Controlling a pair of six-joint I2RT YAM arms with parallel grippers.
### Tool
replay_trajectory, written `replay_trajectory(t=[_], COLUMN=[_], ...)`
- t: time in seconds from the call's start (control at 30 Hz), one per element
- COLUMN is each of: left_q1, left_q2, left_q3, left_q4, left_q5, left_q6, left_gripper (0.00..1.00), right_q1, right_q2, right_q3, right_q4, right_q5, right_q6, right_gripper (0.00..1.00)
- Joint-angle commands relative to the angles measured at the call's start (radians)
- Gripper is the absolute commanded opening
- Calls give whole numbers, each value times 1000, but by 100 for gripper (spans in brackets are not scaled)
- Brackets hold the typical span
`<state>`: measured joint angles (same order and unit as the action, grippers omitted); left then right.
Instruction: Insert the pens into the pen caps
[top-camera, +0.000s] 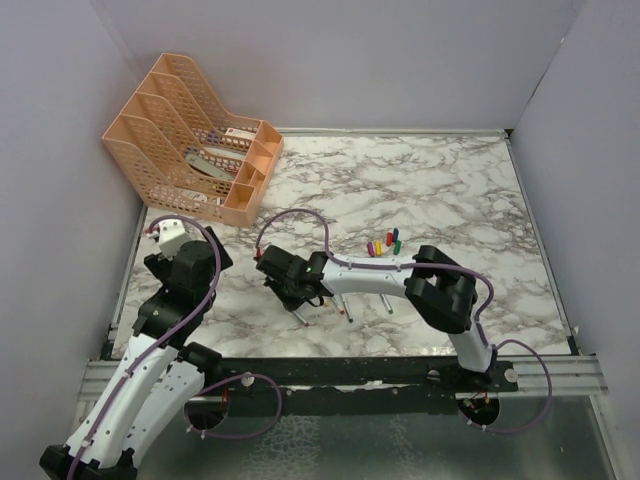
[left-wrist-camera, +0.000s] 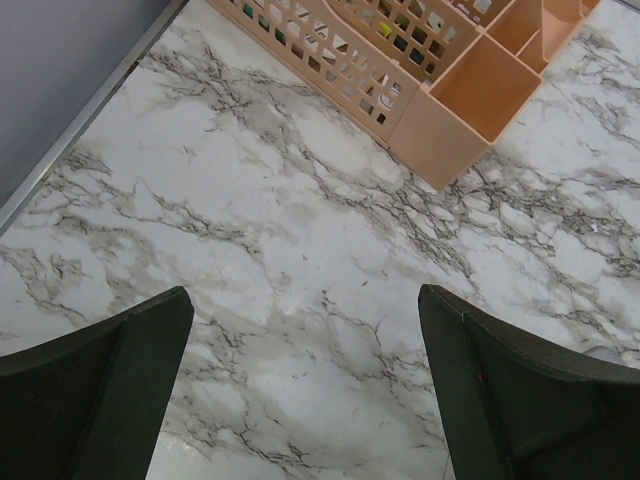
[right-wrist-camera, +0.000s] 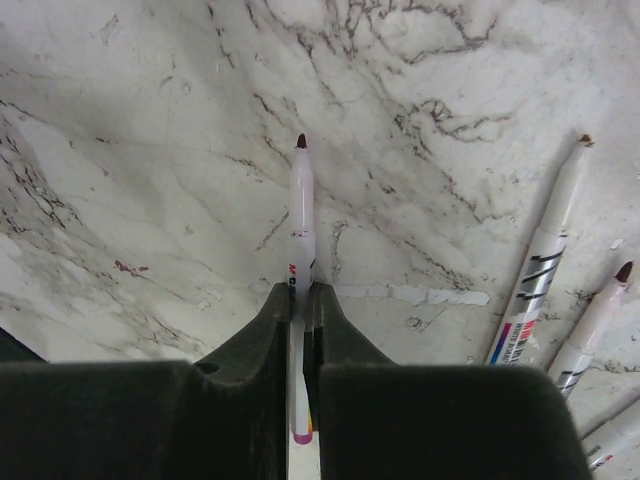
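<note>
My right gripper is shut on a pale pen, low over the marble table. The pen's dark tip points away from the wrist, and its purple end shows between the fingers. In the top view this gripper is left of centre, with the held pen sticking out towards the near edge. Other pens lie to the right on the table. The coloured pen caps cluster beyond the right forearm. My left gripper hangs open over bare marble, holding nothing.
An orange desk organiser stands at the back left, and its corner lies ahead of the left gripper. Grey walls enclose the table on three sides. Purple cables loop off both arms.
</note>
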<state>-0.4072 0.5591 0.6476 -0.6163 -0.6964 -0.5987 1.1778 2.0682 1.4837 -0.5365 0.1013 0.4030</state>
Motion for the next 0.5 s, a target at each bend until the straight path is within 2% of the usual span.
replay_trajectory(t=[0.0,0.1,0.2,0.47], left_q1=[-2,-2,-2,-2], left_q2=[44,89,120,194], left_q3=[35,42,38,-39], left_q4=[27,76,160,474], left_q5=[5,44,121,457], left_q6=[65,104,140,241], left_gripper=[99,99,99,99], right_q1=[-61,-103,-122,-240], right_q2=[-99,-178,-254,-439], right_q3=[-15,-52,-94,-257], right_q4=[74,127,177,295], right_q5=[-59,-48,48,222], right_q6=[15,30,13,25], right_gripper=[1,1,1,1])
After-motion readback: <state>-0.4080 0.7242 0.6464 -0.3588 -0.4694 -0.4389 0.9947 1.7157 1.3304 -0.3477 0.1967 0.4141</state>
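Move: The magenta-ended pen, still near the table, is already pinched in the right hand. The magenta cap is some 13 cm ahead and 19 cm to the right of that hand, about level with it; the yellow cap is 2 cm to its right and 1 cm farther out, and the nearest loose pen 3 cm ahead and 5 cm right of the hand. From the open left hand the magenta cap lies roughly 8 cm ahead, 38 cm right and 18 cm below. The magenta-ended pen, kept in the right fingers' grip with its bare tip pointing away, is carried up about 12 cm and forward 9 cm, drifting right towards the caps' side, while that wrist rolls its left side up, tips upward and turns clockwise. Empty and wide open, the left hand swings right and forward about 7 cm, turning some 15 degrees clockwise. ##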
